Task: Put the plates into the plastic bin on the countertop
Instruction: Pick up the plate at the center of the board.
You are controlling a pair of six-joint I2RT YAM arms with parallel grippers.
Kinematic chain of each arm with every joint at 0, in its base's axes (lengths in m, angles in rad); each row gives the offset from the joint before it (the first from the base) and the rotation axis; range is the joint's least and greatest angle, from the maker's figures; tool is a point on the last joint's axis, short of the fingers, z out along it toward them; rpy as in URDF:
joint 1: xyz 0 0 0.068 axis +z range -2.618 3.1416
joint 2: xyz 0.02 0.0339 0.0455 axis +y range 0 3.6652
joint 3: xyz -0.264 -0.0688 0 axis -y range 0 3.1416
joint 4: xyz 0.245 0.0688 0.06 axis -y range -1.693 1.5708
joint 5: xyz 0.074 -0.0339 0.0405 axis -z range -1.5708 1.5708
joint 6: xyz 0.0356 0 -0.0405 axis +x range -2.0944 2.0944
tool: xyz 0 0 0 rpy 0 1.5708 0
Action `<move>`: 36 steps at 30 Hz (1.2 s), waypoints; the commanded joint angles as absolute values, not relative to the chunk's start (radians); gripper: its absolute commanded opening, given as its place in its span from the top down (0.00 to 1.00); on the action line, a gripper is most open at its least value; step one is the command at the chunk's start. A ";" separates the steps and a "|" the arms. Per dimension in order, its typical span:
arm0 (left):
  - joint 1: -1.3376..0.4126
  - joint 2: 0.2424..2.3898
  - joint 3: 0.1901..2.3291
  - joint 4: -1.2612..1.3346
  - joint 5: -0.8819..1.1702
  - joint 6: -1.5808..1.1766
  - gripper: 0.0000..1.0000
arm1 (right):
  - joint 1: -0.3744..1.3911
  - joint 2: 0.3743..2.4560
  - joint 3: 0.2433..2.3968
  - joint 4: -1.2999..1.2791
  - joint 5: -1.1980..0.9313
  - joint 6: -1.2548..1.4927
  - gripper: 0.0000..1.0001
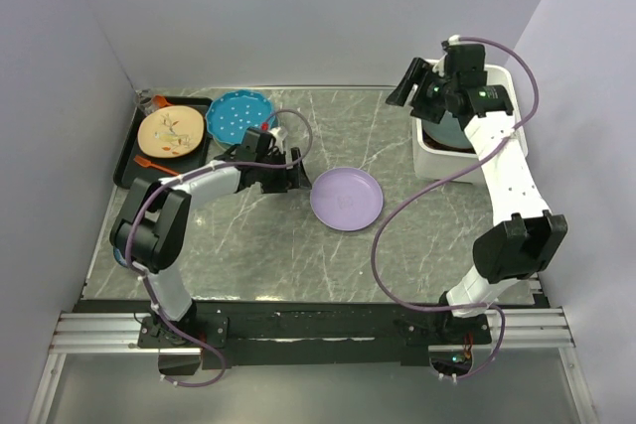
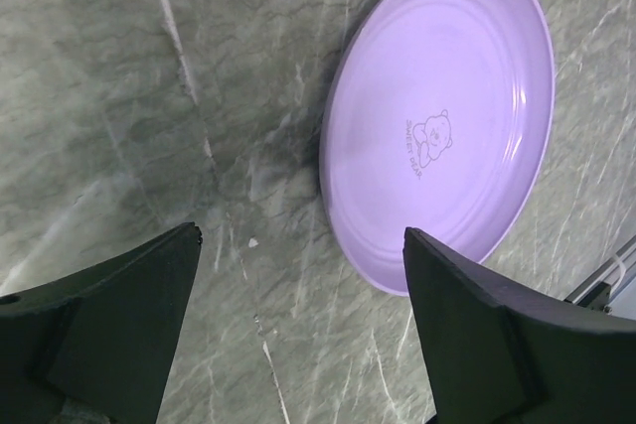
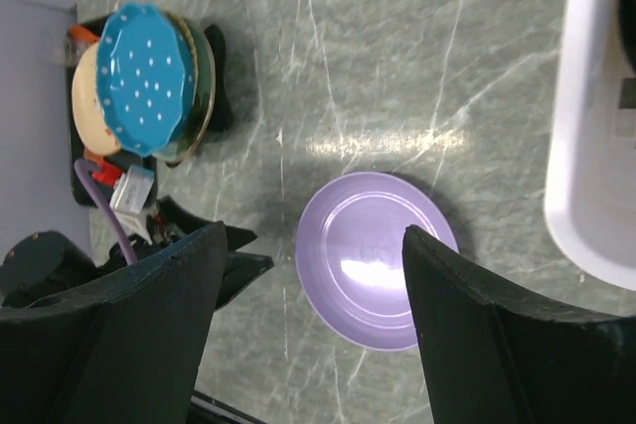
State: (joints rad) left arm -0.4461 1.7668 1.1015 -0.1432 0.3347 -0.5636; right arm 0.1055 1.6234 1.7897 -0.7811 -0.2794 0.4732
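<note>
A lavender plate [image 1: 346, 198] lies flat on the dark veined countertop [image 1: 397, 245], mid-table. My left gripper [image 1: 295, 179] is low, just left of its rim and not touching it. Its jaws are open, and between them the left wrist view shows bare stone and part of the lavender plate's rim, with the rest of the plate [image 2: 442, 116] ahead. My right gripper [image 1: 410, 86] hangs open and empty, high beside the white plastic bin [image 1: 435, 162], which holds a dark plate [image 1: 450, 133]. From up there I see the lavender plate [image 3: 373, 255] and a teal dotted plate [image 3: 147, 76] far below. A teal plate [image 1: 238, 114] and a cream plate [image 1: 171, 133] sit at back left.
A flat black tray [image 1: 127, 164] at the back left carries the cream plate and small orange items. The teal plate overlaps the tray's right edge. Grey walls close in on the left, back and right. The bin [image 3: 586, 146] stands at the back right corner.
</note>
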 commanded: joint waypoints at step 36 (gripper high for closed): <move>-0.560 1.980 1.296 -0.190 0.278 -0.517 0.63 | 0.186 1.549 1.542 -0.701 -0.316 0.453 0.22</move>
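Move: From the left hand, the purple plate's middle is about 10 cm to the right, 6 cm back and 6 cm below; the blue plate is some 15 cm left and 13 cm ahead, a little lower. From the right hand, the purple plate is about 18 cm left, 13 cm back and 29 cm below, while the white bin's middle is roughly 10 cm right, 3 cm ahead and 22 cm below. Left eases about 4 cm right and down, fingers narrowing at the plate's rim; right hand sinks 7 cm. ##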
